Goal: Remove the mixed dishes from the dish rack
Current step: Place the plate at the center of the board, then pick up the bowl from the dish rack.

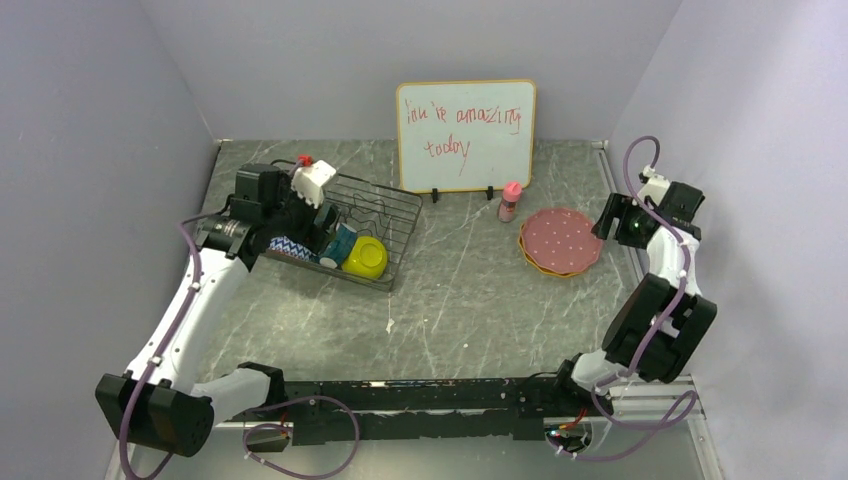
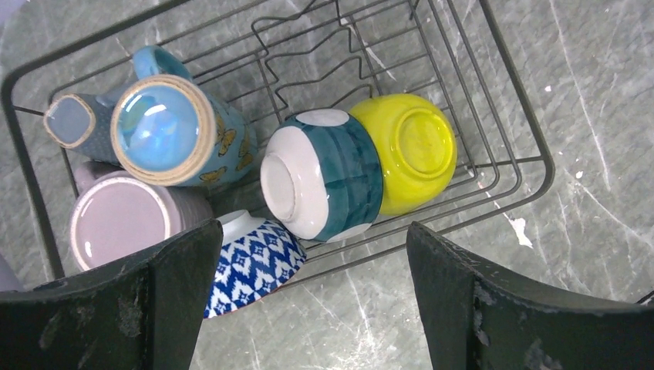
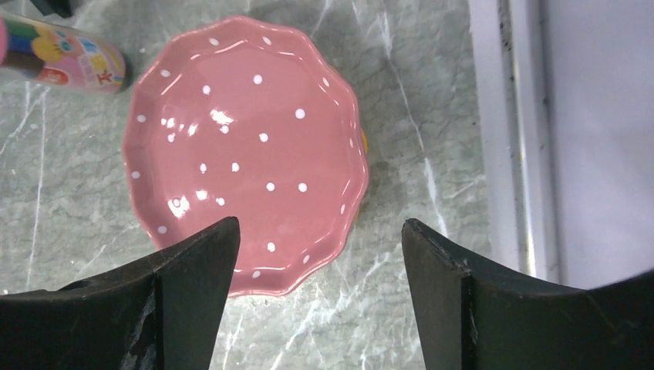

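The black wire dish rack point(image 1: 392, 205) lies at the back left of the table. In the left wrist view the dish rack point(image 2: 527, 132) holds a blue mug point(image 2: 173, 131), a small grey cup point(image 2: 71, 120), a lilac mug point(image 2: 116, 222), a blue-patterned bowl point(image 2: 254, 258), a teal and white cup point(image 2: 328, 173) and a yellow bowl point(image 2: 407, 150). My left gripper point(image 2: 315, 231) hovers open above the rack's near edge, holding nothing. The pink speckled plate point(image 3: 247, 154) lies on an orange-yellow plate point(image 3: 363, 139) on the table at the right. My right gripper point(image 3: 318, 223) stands open beside the plate's right rim, empty.
A white board with red writing point(image 1: 465, 135) stands at the back wall. A small pink bottle point(image 1: 510, 202) stands just left of the plates point(image 1: 560, 240). A metal rail point(image 3: 505, 131) runs along the table's right edge, near the right gripper point(image 1: 606, 226).
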You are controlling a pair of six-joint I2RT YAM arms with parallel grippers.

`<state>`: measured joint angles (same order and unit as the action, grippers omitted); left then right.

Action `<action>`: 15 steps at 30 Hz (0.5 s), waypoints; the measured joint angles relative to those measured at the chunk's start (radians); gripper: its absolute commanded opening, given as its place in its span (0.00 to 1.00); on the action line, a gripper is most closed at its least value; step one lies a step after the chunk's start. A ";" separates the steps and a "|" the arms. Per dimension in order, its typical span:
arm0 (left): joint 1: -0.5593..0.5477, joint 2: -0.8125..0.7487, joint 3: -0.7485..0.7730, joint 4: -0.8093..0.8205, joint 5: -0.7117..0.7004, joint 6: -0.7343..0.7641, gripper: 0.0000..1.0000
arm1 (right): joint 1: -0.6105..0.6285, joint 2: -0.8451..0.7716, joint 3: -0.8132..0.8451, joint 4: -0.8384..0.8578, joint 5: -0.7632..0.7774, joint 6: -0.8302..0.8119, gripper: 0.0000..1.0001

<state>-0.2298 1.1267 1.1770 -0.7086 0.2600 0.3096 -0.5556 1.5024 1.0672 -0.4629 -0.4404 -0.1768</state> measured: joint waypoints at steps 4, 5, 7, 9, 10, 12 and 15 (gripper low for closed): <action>0.000 0.003 -0.047 0.021 0.001 0.011 0.94 | 0.000 -0.088 0.000 -0.011 -0.010 -0.016 0.83; 0.000 0.004 -0.057 0.024 0.003 0.013 0.94 | 0.000 -0.109 0.000 -0.017 -0.019 -0.018 0.84; 0.000 0.005 -0.081 0.044 0.006 0.019 0.94 | 0.006 -0.149 0.000 -0.038 -0.055 -0.020 0.84; 0.000 0.005 -0.111 0.072 0.007 0.022 0.94 | 0.014 -0.179 0.000 -0.061 -0.094 -0.023 0.84; 0.000 0.005 -0.123 0.083 0.007 0.022 0.94 | 0.024 -0.195 0.000 -0.074 -0.114 -0.024 0.84; 0.000 0.005 -0.153 0.113 0.006 0.023 0.94 | 0.051 -0.223 -0.005 -0.090 -0.151 -0.026 0.84; 0.000 0.005 -0.193 0.156 0.002 0.029 0.94 | 0.122 -0.285 -0.051 -0.093 -0.198 -0.032 0.84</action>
<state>-0.2302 1.1316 0.9836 -0.5529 0.2623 0.3389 -0.4332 1.2179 1.0161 -0.5556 -0.6388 -0.2089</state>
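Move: Below the empty left hand, the teal bowl lies in the dish rack about 15 cm down, 3 cm ahead and 2 cm right; the yellow bowl is level ahead and 9 cm right, the blue-patterned bowl 1 cm ahead and 7 cm left. From the right hand, the teal bowl is some 60 cm left and 1 cm back, the pink plate 9 cm left, 2 cm ahead and 10 cm below. Sinking almost straight down by about 5 cm, the open left hand nears the teal bowl, its attitude nearly unchanged. The right hand, already clear of the pink plate, climbs some 7 cm, then sweeps about 9 cm left over the plate while still rising and easing back slightly, turning counter-clockwise and tipping its open fingers up a little. ##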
